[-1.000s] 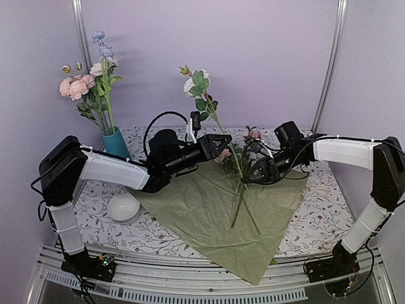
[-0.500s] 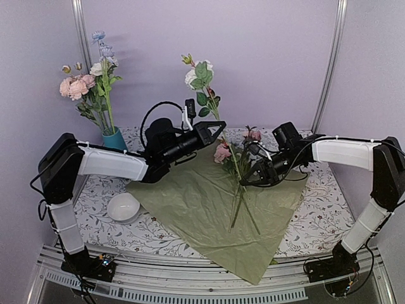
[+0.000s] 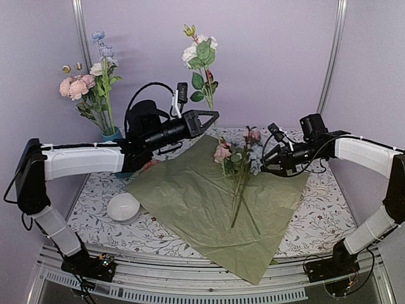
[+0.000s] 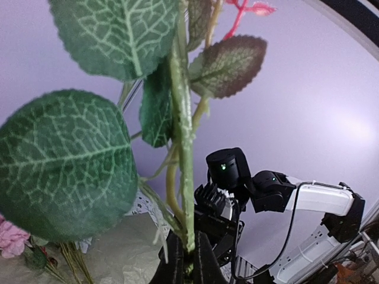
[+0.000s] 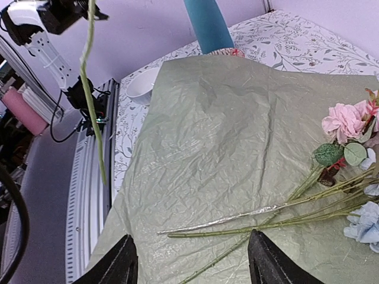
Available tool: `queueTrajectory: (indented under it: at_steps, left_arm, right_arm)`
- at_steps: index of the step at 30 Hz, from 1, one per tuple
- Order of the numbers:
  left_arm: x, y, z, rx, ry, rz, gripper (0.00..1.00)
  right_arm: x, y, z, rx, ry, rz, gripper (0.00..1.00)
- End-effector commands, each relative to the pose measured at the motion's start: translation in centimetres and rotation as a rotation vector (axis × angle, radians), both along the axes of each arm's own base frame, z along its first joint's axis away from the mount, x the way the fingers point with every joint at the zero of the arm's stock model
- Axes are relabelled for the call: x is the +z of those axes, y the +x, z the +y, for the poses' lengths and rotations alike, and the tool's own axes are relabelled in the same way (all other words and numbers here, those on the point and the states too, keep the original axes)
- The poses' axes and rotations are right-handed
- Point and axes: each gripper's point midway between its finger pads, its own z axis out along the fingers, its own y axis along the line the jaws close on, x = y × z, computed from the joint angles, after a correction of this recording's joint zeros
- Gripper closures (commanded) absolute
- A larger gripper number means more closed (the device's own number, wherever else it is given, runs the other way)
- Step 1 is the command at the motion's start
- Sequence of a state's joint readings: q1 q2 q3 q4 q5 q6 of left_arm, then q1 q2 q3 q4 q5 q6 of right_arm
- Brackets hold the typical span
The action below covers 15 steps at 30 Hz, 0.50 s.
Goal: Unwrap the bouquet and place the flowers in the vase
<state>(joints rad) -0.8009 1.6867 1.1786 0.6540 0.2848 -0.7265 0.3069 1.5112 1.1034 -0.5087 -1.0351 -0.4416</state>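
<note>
My left gripper [image 3: 214, 118] is shut on the green stem [image 4: 182, 130] of a white rose [image 3: 193, 52] and holds it upright in the air, above the far edge of the olive-green sheet [image 3: 190, 202]. In the right wrist view that stem [image 5: 89, 77] hangs free at the top left. The other flowers [image 3: 237, 161] lie on the sheet, stems [image 5: 266, 214] toward me, with a pink bloom [image 5: 343, 121] among them. My right gripper [image 3: 263, 162] is open just right of them, and its jaws [image 5: 192, 260] are empty. The teal vase [image 3: 112, 134] at the back left holds several flowers [image 3: 85, 82].
A white bowl [image 3: 123, 206] sits at the front left beside the sheet. A small red patterned dish [image 5: 228, 52] lies near the vase's foot. The patterned tablecloth [image 3: 323, 215] shows around the sheet. Frame posts stand at both back corners.
The left gripper shut on the white rose's stem and lifted it up and to the left. The right gripper let go of that stem, opened, and drew back to the right.
</note>
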Motion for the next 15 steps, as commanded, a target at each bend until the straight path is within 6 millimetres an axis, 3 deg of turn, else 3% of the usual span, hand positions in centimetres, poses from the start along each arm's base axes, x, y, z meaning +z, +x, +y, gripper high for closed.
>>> queueTrajectory:
  at_steps: [1, 4, 8, 15]
  left_arm:
    - [1.3, -1.4, 3.3, 0.057, 0.159, -0.098, 1.0]
    - [1.5, -1.3, 6.5, 0.171, 0.26, -0.115, 1.0]
    - [3.2, -0.1, 12.7, 0.404, 0.393, -0.151, 1.0]
    - [10.0, 1.9, 24.9, 0.756, 0.456, -0.207, 1.0]
  right_arm:
    - [-1.7, -0.3, -1.0, -0.055, -0.075, -0.16, 0.34]
    - [-2.1, 0.2, -2.0, -0.082, -0.087, -0.183, 0.33]
    - [-2.7, 0.5, -1.9, -0.072, -0.054, -0.118, 0.32]
    - [-3.8, 1.2, -2.0, -0.081, -0.082, -0.103, 0.32]
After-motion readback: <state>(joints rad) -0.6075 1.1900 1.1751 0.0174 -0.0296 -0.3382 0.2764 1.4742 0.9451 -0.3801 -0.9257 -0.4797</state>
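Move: My left hand still holds the white-flower stem upright, high over the wrap. The vase stands about 37 cm to its left and 15 cm ahead, its middle some 30 cm lower. The coral dish lies about 11 cm to the right of the vase and 3 cm farther out, the white bowl about 16 cm nearer me than the vase. From my open right hand the vase is roughly 54 cm left, 20 cm ahead and 17 cm lower. Keeping the stem pinched, I swing my left hand left towards the vase, about 18 cm and speeding up, while lifting it some 7 cm; a small draw-back at first is made good by the end. The wrist turns counter-clockwise about 30 degrees and its left side rises. My right hand, empty and open, sinks about 4 cm and eases slightly right. ##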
